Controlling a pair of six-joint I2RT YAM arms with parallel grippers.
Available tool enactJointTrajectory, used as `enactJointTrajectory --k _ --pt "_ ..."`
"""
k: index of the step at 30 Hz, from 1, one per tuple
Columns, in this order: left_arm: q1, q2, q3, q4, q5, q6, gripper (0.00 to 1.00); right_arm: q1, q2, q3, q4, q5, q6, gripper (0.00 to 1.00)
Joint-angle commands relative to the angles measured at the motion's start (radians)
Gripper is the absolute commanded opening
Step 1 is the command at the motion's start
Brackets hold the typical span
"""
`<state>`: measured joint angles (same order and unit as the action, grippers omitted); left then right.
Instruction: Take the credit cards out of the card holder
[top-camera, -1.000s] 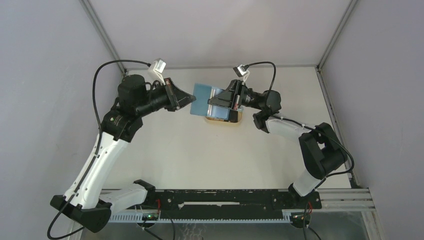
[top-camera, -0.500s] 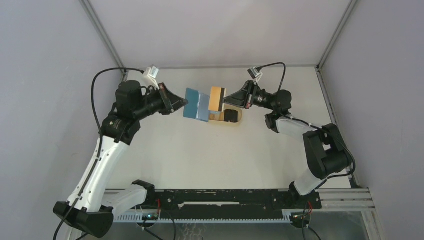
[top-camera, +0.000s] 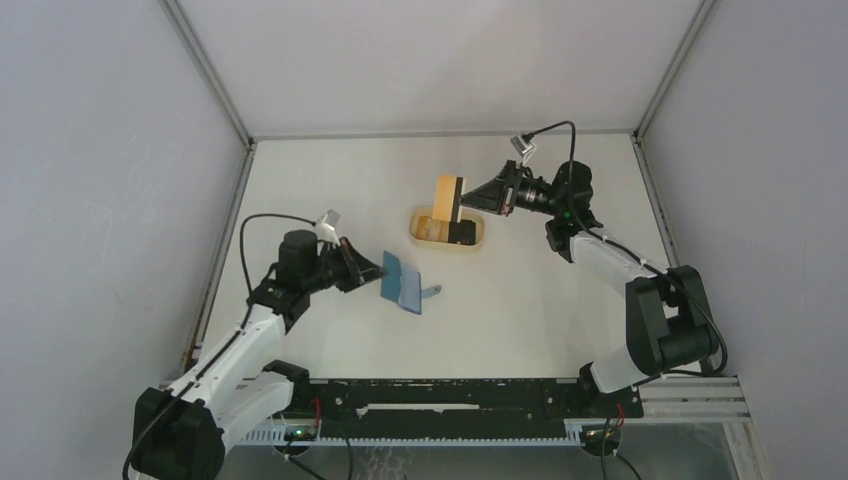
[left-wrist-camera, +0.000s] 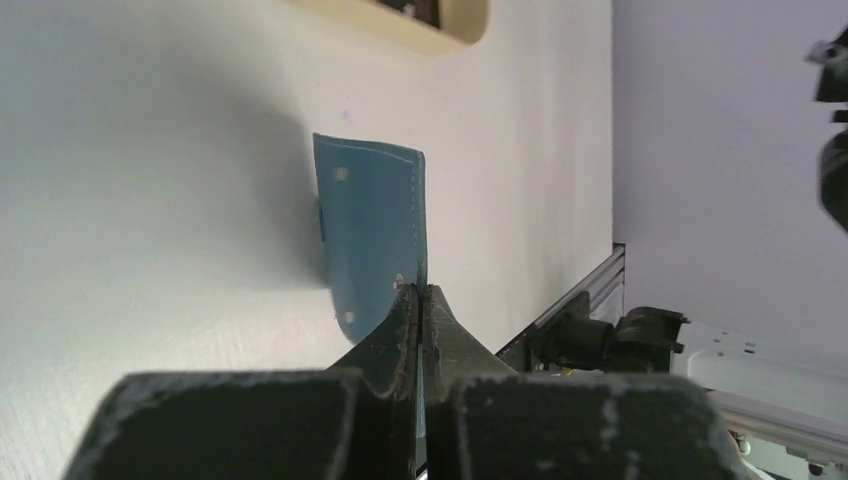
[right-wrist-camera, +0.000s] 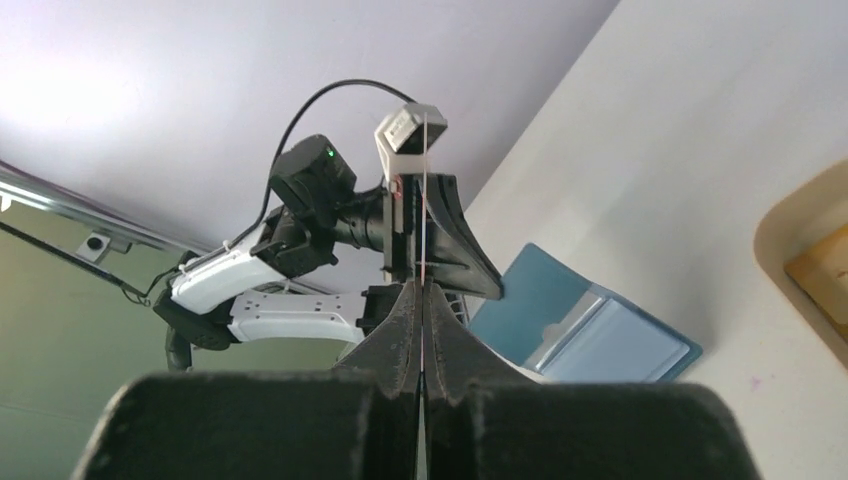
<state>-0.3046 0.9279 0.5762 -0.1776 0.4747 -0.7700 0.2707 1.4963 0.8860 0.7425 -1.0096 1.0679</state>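
My left gripper (top-camera: 378, 273) is shut on one edge of the teal card holder (top-camera: 403, 283), which hangs open low over the table at the near left. The left wrist view shows the card holder (left-wrist-camera: 370, 225) reaching out past my closed fingertips. My right gripper (top-camera: 472, 196) is shut on a tan credit card (top-camera: 448, 196), held upright above the far side of the beige tray (top-camera: 481, 238). The right wrist view shows that credit card (right-wrist-camera: 424, 220) edge-on as a thin line between the closed fingertips (right-wrist-camera: 408, 300), with the card holder (right-wrist-camera: 590, 325) beyond, its slots lighter blue.
Another tan card (top-camera: 431, 229) and a black card (top-camera: 462, 232) lie in the tray. The tray's rim (left-wrist-camera: 440, 30) shows at the top of the left wrist view. Grey walls enclose the table on three sides. A black rail (top-camera: 450, 395) runs along the near edge.
The tan card has come out of the card holder in my right gripper, which drew back to the right. My left arm has swung down to the near left with the card holder.
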Motion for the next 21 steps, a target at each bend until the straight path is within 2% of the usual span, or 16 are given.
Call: enactJointTrajectory --k 1,8,11,12,17,18,21 --pt "0.004 -0.022 -0.119 0.211 0.001 -0.050 0.00 0.008 0.036 0.049 -0.051 0.002 -0.067 0.00" --pt "0.004 0.076 -0.145 0.189 -0.053 0.028 0.00 0.041 0.109 0.077 -0.138 0.041 -0.152 0.00" --pt "0.004 0.109 -0.075 0.022 -0.151 0.130 0.01 0.053 0.152 0.092 -0.179 0.074 -0.176 0.00" --pt "0.004 0.120 -0.049 -0.033 -0.183 0.159 0.07 0.056 0.165 0.097 -0.196 0.092 -0.184 0.00" --pt "-0.002 0.205 0.071 -0.195 -0.237 0.218 0.93 0.072 0.248 0.159 -0.330 0.174 -0.243 0.00" --pt "-0.006 0.212 0.100 -0.238 -0.275 0.232 0.99 0.075 0.263 0.171 -0.345 0.187 -0.248 0.00" --pt "-0.008 0.189 0.181 -0.377 -0.314 0.285 1.00 0.085 0.306 0.223 -0.405 0.220 -0.273 0.00"
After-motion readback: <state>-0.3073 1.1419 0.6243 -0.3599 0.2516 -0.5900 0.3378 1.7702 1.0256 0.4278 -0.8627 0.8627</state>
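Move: The left hand, holding the card holder, has its landing spot on the table about 15 cm below, roughly level and 2 cm to its right; the tray stands some 14 cm ahead, 12 cm to the right of that hand. From the right hand, holding a yellow card, the tray lies about 8 cm ahead, 4 cm left and 26 cm below; the card holder is some 9 cm back, 14 cm left and 17 cm below. Left lowers the card holder about 8 cm and opens; right lowers its yellow card some 11 cm towards the tray. ##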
